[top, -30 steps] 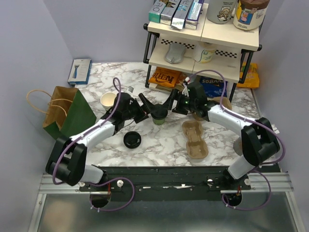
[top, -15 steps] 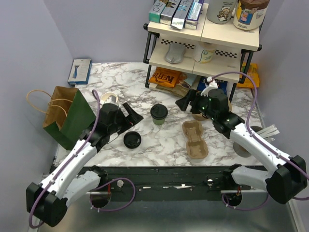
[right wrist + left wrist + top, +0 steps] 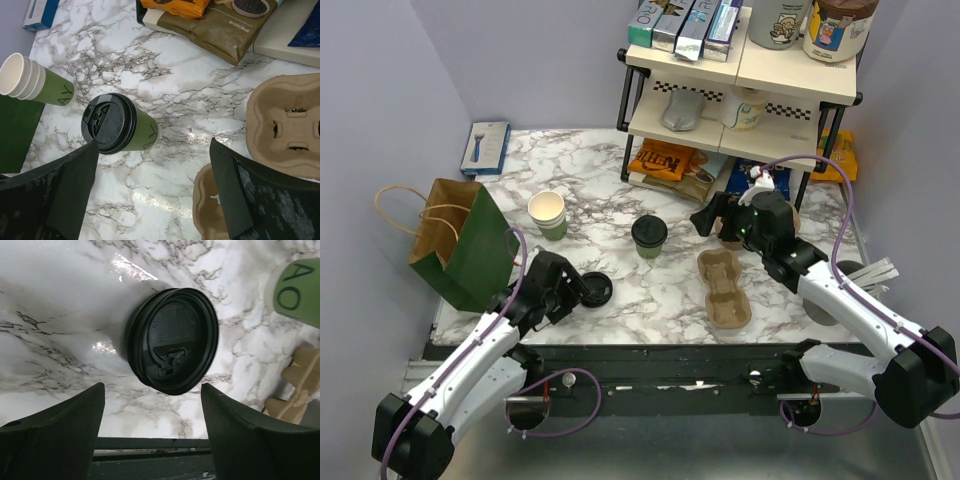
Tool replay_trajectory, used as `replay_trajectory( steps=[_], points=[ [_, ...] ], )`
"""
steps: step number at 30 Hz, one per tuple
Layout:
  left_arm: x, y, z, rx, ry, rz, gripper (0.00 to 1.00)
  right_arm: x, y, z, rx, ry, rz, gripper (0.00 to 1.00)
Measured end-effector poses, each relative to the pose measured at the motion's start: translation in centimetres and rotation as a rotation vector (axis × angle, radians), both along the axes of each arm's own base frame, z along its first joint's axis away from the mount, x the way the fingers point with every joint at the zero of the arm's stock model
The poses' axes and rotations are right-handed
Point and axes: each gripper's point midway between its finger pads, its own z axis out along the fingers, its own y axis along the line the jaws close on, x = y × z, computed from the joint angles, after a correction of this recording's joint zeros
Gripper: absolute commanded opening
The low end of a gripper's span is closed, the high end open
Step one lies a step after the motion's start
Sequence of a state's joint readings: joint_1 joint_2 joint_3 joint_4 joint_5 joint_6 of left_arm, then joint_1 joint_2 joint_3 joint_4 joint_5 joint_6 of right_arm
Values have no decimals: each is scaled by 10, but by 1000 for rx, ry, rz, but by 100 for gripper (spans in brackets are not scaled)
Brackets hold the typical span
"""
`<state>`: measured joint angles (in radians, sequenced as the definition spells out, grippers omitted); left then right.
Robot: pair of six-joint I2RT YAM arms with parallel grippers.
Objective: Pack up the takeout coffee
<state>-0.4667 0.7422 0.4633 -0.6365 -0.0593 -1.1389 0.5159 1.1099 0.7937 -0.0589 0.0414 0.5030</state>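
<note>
The takeout coffee cup (image 3: 648, 236) stands mid-table, dark green with a black lid on top; the right wrist view shows it (image 3: 117, 125) ahead and left of my open right gripper (image 3: 155, 165), apart from both fingers. A loose black lid (image 3: 595, 289) lies flat near the table's front edge. My left gripper (image 3: 152, 440) hangs just short of this lid (image 3: 172, 340), open, with nothing between its fingers. From above, the left gripper (image 3: 578, 293) touches nothing, and the right gripper (image 3: 708, 217) sits to the right of the cup.
A stack of open green cups (image 3: 547, 213) stands left of the lidded cup. A green and brown paper bag (image 3: 460, 240) lies at the left. One brown pulp carrier (image 3: 725, 290) is front right, another (image 3: 285, 125) beside it. A loaded shelf (image 3: 740, 90) stands at the back.
Both grippers have let go of the lidded cup and pulled away. The left arm drew back to the front edge by the loose lid; the right arm withdrew to the right.
</note>
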Motion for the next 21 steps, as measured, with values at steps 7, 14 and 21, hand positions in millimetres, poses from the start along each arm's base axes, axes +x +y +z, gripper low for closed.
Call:
replay_trajectory(
  steps=[7, 14, 21],
  points=[
    [5, -1, -23, 16, 54, 35, 56, 0, 0, 0, -1, 1, 0, 100],
    [14, 6, -37, 79, 83, 79, 42, 1, -5, -4, -21, 4, -19, 100],
    [31, 7, -34, 105, 63, 113, 34, 1, -13, -12, -56, 21, -53, 100]
  ],
)
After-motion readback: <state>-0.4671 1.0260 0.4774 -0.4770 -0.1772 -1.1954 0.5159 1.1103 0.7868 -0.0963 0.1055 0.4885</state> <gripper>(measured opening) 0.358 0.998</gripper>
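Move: The loose upside-down black lid lies on the table about 3 cm ahead of the left hand, 3 cm to its right and some 4 cm below. The lidded cup stands roughly 13 cm ahead and 15 cm to the right of that hand; the stack of open cups is about 16 cm ahead and 8 cm to its left, both near its height. From the right hand the lid is some 25 cm left, 8 cm back and 17 cm below. The upside-down lid's near-left rim is what the left hand goes for: the hand sinks about 3.5 cm, then eases some 3 cm forward low over the table while its wide-open fingers close by more than half. One fingertip comes inside the rim and the other outside it, nudging the lid forward without a full pinch yet. ##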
